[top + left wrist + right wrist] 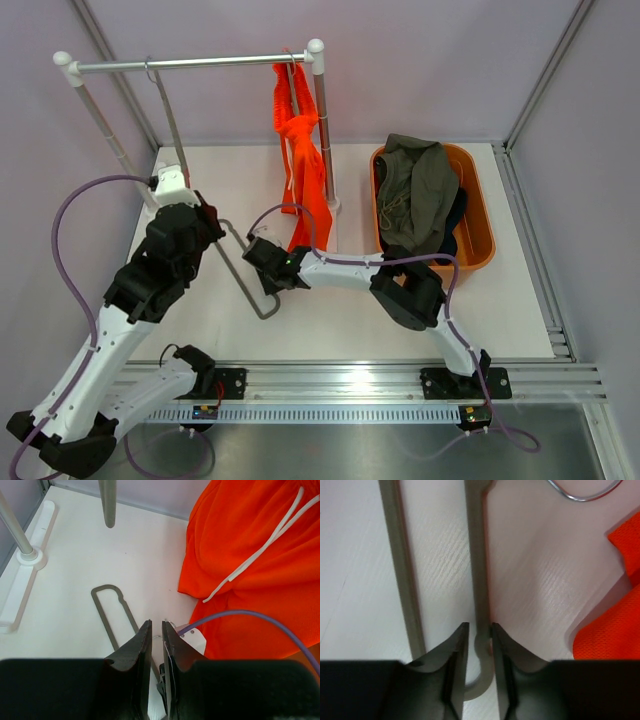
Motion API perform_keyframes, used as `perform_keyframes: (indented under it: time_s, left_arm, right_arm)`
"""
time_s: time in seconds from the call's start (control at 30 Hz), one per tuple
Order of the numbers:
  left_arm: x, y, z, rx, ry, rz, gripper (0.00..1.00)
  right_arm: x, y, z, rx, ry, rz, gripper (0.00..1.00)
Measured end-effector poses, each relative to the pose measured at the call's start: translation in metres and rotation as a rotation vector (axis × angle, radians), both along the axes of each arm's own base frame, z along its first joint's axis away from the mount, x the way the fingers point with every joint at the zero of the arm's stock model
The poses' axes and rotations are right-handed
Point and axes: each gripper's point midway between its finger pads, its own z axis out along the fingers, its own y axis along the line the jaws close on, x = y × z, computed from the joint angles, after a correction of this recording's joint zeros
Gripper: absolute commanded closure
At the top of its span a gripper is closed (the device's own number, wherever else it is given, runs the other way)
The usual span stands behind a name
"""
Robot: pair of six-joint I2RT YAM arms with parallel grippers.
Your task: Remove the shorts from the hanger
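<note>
The bright orange shorts [305, 180] hang from a hanger at the right end of the rack's rail [200, 64]; they also show in the left wrist view [250, 570] and the right wrist view [615, 625]. The olive-grey shorts [415, 190] lie in the orange bin [482, 205], on top of the dark navy shorts [452, 235]. A bare grey hanger [247, 275] lies flat on the table. My right gripper [258, 250] is low over it, its jaws closing round the hanger's bar [478, 580]. My left gripper [215, 222] is shut and empty [156, 625] just left of it.
A second bare hanger [165, 110] hangs near the rail's left end. The rack's right post [325, 130] stands just right of the orange shorts, and its left foot [27, 555] is at the table's left. Walls enclose the table.
</note>
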Motion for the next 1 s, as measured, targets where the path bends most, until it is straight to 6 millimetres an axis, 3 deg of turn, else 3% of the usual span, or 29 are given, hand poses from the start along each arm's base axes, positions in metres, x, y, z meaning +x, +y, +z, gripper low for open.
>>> perform_keyframes:
  time_s: [0.1,0.2,0.5,0.7,0.87,1.0]
  left_arm:
    - [0.0,0.0,-0.002,0.003,0.006,-0.004,0.84]
    - [-0.002,0.0,-0.005,0.006,0.013,-0.004,0.84]
    - [-0.012,0.006,-0.028,0.032,0.067,-0.001,0.84]
    - [-0.011,0.002,-0.042,0.032,0.104,-0.015,0.69]
    - [-0.013,-0.008,-0.081,0.026,0.198,-0.045,0.64]
    - [-0.011,-0.016,-0.109,0.025,0.278,-0.053,0.6]
  right_arm:
    - [0.001,0.002,-0.001,-0.004,-0.003,0.008,0.92]
    - [0.002,0.003,-0.002,-0.006,-0.005,0.01,1.0]
    - [0.003,-0.01,0.011,-0.047,-0.025,-0.002,1.0]
    - [0.01,-0.015,0.057,-0.052,-0.072,-0.012,1.0]
    - [0.02,-0.007,0.105,0.01,-0.138,-0.026,1.0]
    - [0.022,-0.015,0.125,0.02,-0.169,-0.046,1.0]
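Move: The empty hanger lies flat on the table, its middle roughly 7 cm ahead of the left gripper, neither left nor right of it, and about 31 cm below. From the right gripper, already down at the hanger's near end, that middle is some 7 cm ahead and 6 cm left. The orange shorts hang about 17 cm ahead and 8 cm right of the right gripper; a second empty hanger hangs some 20 cm ahead and 8 cm left of the left gripper. Shut the right fingers fully at the bar near the hanger's near end, then raise them about 12 cm, easing slightly forward and tilting the fingertips up some 10 degrees. Meanwhile bring the left gripper down about 11 cm towards the hanger on the table, slowly at first, then faster, tipping its fingers some 15 degrees farther down and opening them partway as it sinks. ##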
